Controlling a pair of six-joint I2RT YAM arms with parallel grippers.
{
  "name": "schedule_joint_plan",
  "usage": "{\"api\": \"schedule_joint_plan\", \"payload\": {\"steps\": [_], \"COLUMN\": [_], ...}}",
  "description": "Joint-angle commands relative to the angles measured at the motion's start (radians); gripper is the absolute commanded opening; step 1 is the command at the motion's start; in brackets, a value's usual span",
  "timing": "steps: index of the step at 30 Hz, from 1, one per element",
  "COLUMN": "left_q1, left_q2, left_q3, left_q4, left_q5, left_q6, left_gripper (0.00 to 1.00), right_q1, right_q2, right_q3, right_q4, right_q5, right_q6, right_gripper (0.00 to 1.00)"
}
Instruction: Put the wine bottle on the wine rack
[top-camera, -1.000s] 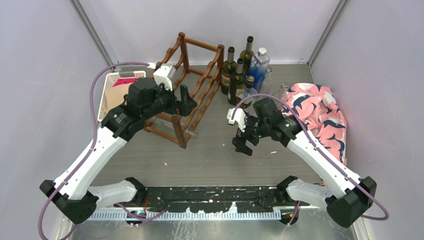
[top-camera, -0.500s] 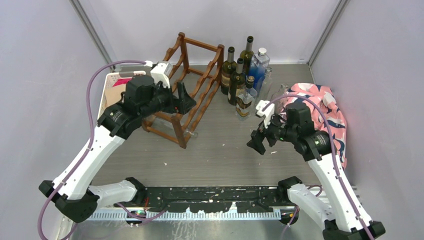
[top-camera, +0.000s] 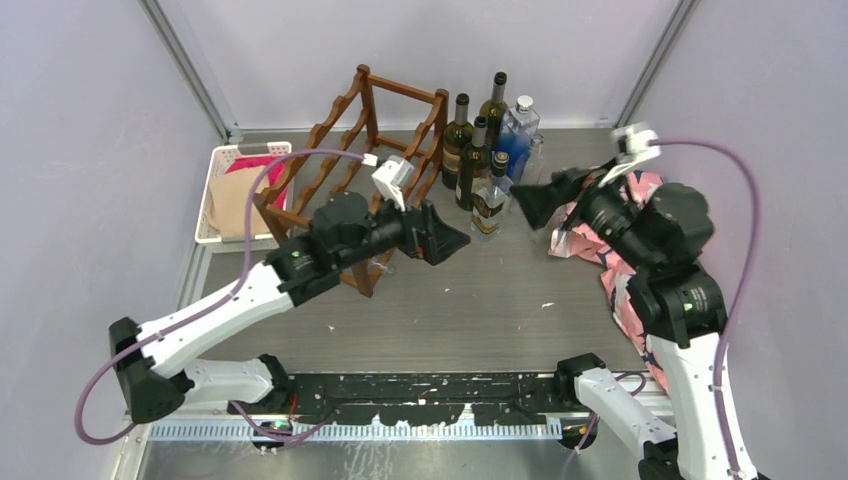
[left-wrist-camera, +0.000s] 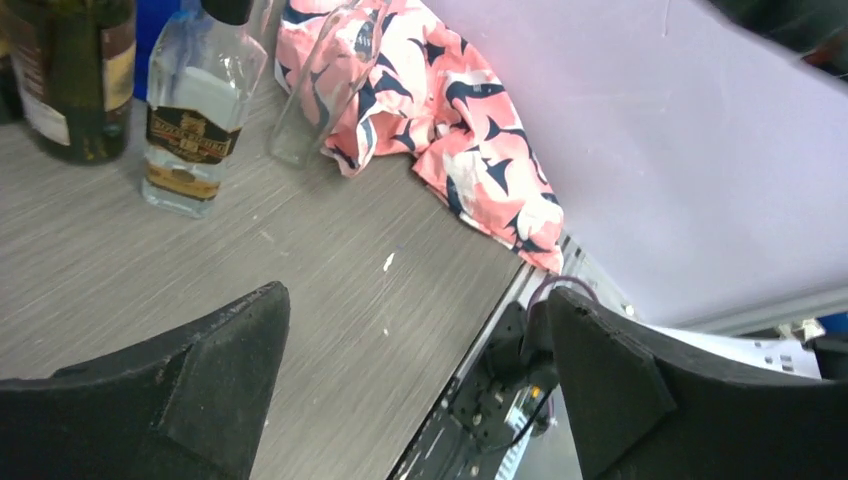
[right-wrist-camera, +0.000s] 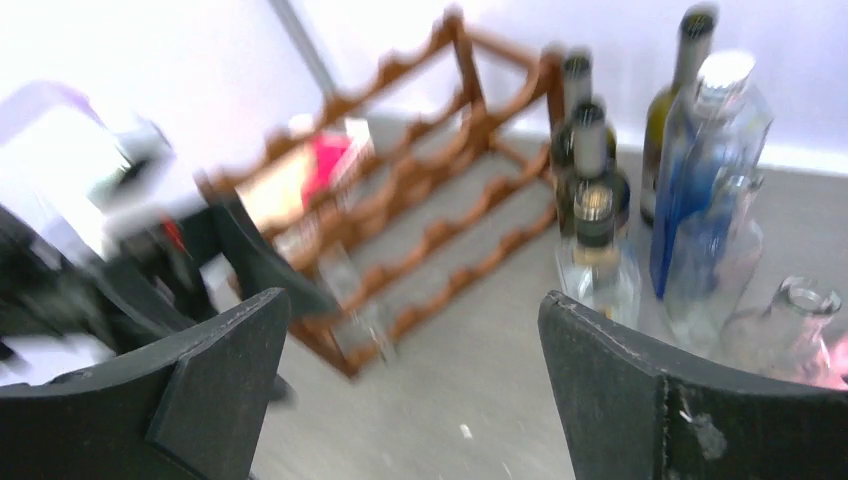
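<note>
The reddish-brown wine rack stands at the back left, and the right wrist view shows it blurred. A clear bottle lies in its lowest tier. Dark green wine bottles stand upright in a cluster right of the rack, with a short clear labelled bottle in front of them. My left gripper hovers open and empty over the table between rack and bottles. My right gripper is raised just right of the cluster, open and empty.
A blue bottle stands at the cluster's back right. A clear glass vessel lies beside a pink patterned cloth on the right. A white basket sits left of the rack. Walls close three sides.
My left arm has swung from the rack rightward and out over the table's middle. My right arm has lifted and moved back toward the bottles. Both grippers stay empty.
</note>
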Motion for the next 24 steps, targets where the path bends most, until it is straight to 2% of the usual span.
{"api": "schedule_joint_plan", "payload": {"steps": [1,4,6,8,10,12,14,17,19,20,24], "left_q1": [-0.057,-0.074,-0.093,-0.113,-0.124,-0.127,-0.126,-0.119,-0.110,-0.105,-0.079], "left_q2": [0.092,0.236,0.325,0.419,0.467,0.520,0.568,0.643,0.703,0.735,0.856], "left_q3": [-0.018,0.071,0.136,0.207,0.271,0.325,0.354,0.375,0.408,0.432,0.534], "left_q4": [0.466,0.542,0.586,0.610,0.599,0.606,0.641,0.774,0.877,0.911,1.048], "left_q5": [-0.111,-0.096,-0.065,-0.025,-0.010,0.017,0.013,-0.008,0.027,0.043,0.119], "left_q6": [-0.093,-0.155,-0.174,-0.168,-0.173,-0.202,-0.249,-0.332,-0.386,-0.418,-0.573], "left_gripper": [1.00,1.00,1.00,1.00,0.99,0.86,0.76,0.35,0.08,0.01,0.00], "right_q1": [-0.003,-0.004,-0.004,-0.005,-0.005,-0.005,-0.004,-0.004,-0.004,-0.005,-0.005], "right_q2": [0.041,0.062,0.060,0.056,0.057,0.044,0.036,0.025,0.018,0.013,0.013], "right_q3": [0.103,0.081,0.042,0.021,0.053,0.061,0.073,0.087,0.090,0.090,0.134], "right_q4": [0.275,0.420,0.541,0.594,0.561,0.555,0.551,0.537,0.523,0.525,0.475], "right_q5": [0.220,0.229,0.247,0.282,0.341,0.432,0.455,0.453,0.450,0.457,0.534], "right_q6": [0.373,0.574,0.642,0.623,0.555,0.519,0.484,0.491,0.500,0.494,0.488], "right_gripper": [1.00,1.00,1.00,1.00,1.00,1.00,1.00,1.00,1.00,1.00,1.00]}}
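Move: The leaning clear bottle by the patterned cloth lies roughly 17 cm ahead of the left hand, 23 cm to its right and 25 below. Nearer that hand's path, the labelled bottle stands about 19 cm ahead and 9 right, and the front wine bottle 25 ahead and 6 right, both over 20 cm below; the rack's middle is some 20 ahead and 16 left. From the right hand, the clear bottle lies about 15 ahead, 10 right and 32 below. Rightward and high above the table, the left hand sweeps some 20 cm with a little forward drift, towards the leaning clear bottle, tipping its fingertips up about 30 degrees and closing its wide-open fingers on nothing. The right hand climbs about 14 cm away from the bottles, drifting right late on, its fingers still open, tipping up and turning clockwise. ##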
